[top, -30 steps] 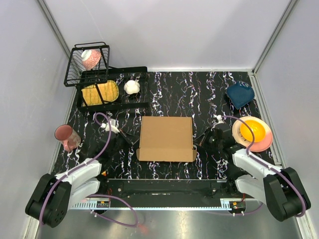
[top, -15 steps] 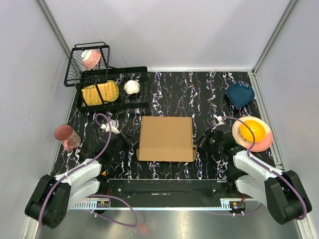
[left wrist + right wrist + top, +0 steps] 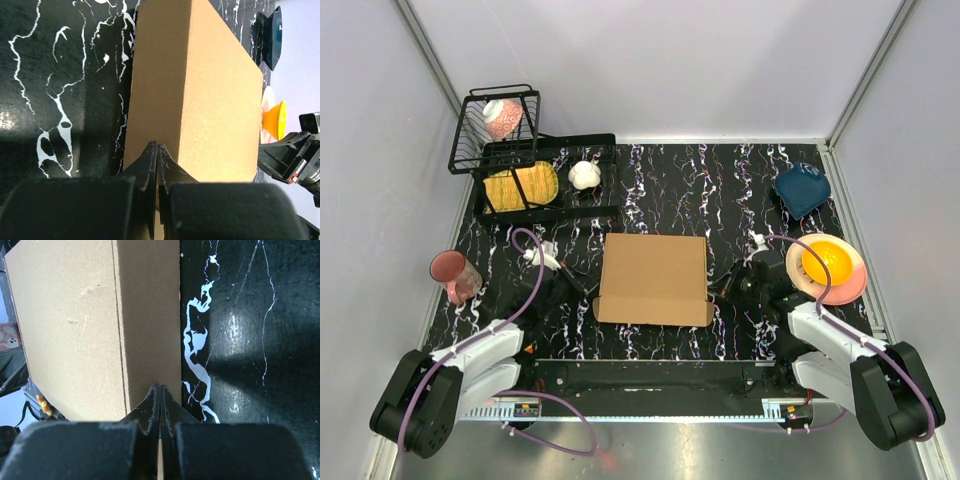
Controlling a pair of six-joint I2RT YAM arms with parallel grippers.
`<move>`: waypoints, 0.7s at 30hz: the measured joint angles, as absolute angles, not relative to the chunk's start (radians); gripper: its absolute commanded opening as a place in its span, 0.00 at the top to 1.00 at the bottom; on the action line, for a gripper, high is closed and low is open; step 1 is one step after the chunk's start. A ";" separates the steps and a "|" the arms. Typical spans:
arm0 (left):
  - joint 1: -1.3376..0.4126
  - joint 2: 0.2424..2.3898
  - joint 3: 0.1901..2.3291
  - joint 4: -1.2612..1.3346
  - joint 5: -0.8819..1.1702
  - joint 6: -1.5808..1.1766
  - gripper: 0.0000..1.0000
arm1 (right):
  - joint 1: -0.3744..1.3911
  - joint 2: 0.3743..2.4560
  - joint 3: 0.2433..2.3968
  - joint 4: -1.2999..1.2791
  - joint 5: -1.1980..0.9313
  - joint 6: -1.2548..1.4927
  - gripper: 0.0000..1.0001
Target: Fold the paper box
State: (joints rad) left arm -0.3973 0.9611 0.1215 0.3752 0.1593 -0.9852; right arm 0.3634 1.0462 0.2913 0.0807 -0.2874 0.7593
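Observation:
The paper box (image 3: 655,278) lies with its lid down but its front flap not tucked in, as a flat brown carton in the middle of the black marbled table (image 3: 720,190). My left gripper (image 3: 586,290) is shut and empty, its tips just off the box's left side. The left wrist view has those tips (image 3: 157,145) pointing at the box's shaded side wall (image 3: 145,100). My right gripper (image 3: 719,286) is shut and empty at the box's right side. In the right wrist view, its tips (image 3: 160,386) are against or just short of the box's side wall (image 3: 150,315); I cannot tell which.
A black dish rack (image 3: 545,185) with a yellow item and a white item stands at the back left, with a wire basket (image 3: 495,125) holding a pink cup behind it. A pink cup (image 3: 453,275) is at the left edge. A blue bowl (image 3: 802,190) and a yellow bowl on a pink plate (image 3: 828,265) are at the right.
The right gripper has crept slightly left toward the box. Everything else looks the same.

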 measured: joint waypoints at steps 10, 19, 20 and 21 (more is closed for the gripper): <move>-0.443 0.848 0.123 0.347 0.157 -0.985 1.00 | 0.355 0.885 0.319 -0.077 -0.278 0.744 1.00; -0.451 0.690 0.188 0.215 0.143 -0.985 1.00 | 0.351 0.771 0.441 -0.225 -0.268 0.744 1.00; -0.451 0.680 0.199 0.209 0.142 -0.985 1.00 | 0.350 0.763 0.457 -0.239 -0.266 0.744 1.00; -0.451 0.672 0.210 0.203 0.142 -0.987 1.00 | 0.350 0.757 0.473 -0.252 -0.263 0.744 1.00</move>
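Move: The paper box lies closed between the two shut grippers, the left fingertips at its left wall and the right ones at its right wall. Its middle is about 13 cm to the right of the left hand and 4 cm ahead, and about 13 cm to the left of the right hand and 4 cm ahead. The near flap sticks out some 4 cm back from either hand, equally far inward. The plate with the orange bowl stands roughly 23 cm to the right of the right hand, 4 cm ahead. The box stays pinned between the shut fingertips, one hand on each side wall, as both arms raise its near part together. They ease back slightly and about 1 cm to the right, then climb faster and faster, some 8 to 9 cm in all, with the fingers tipping up about 10 degrees. ##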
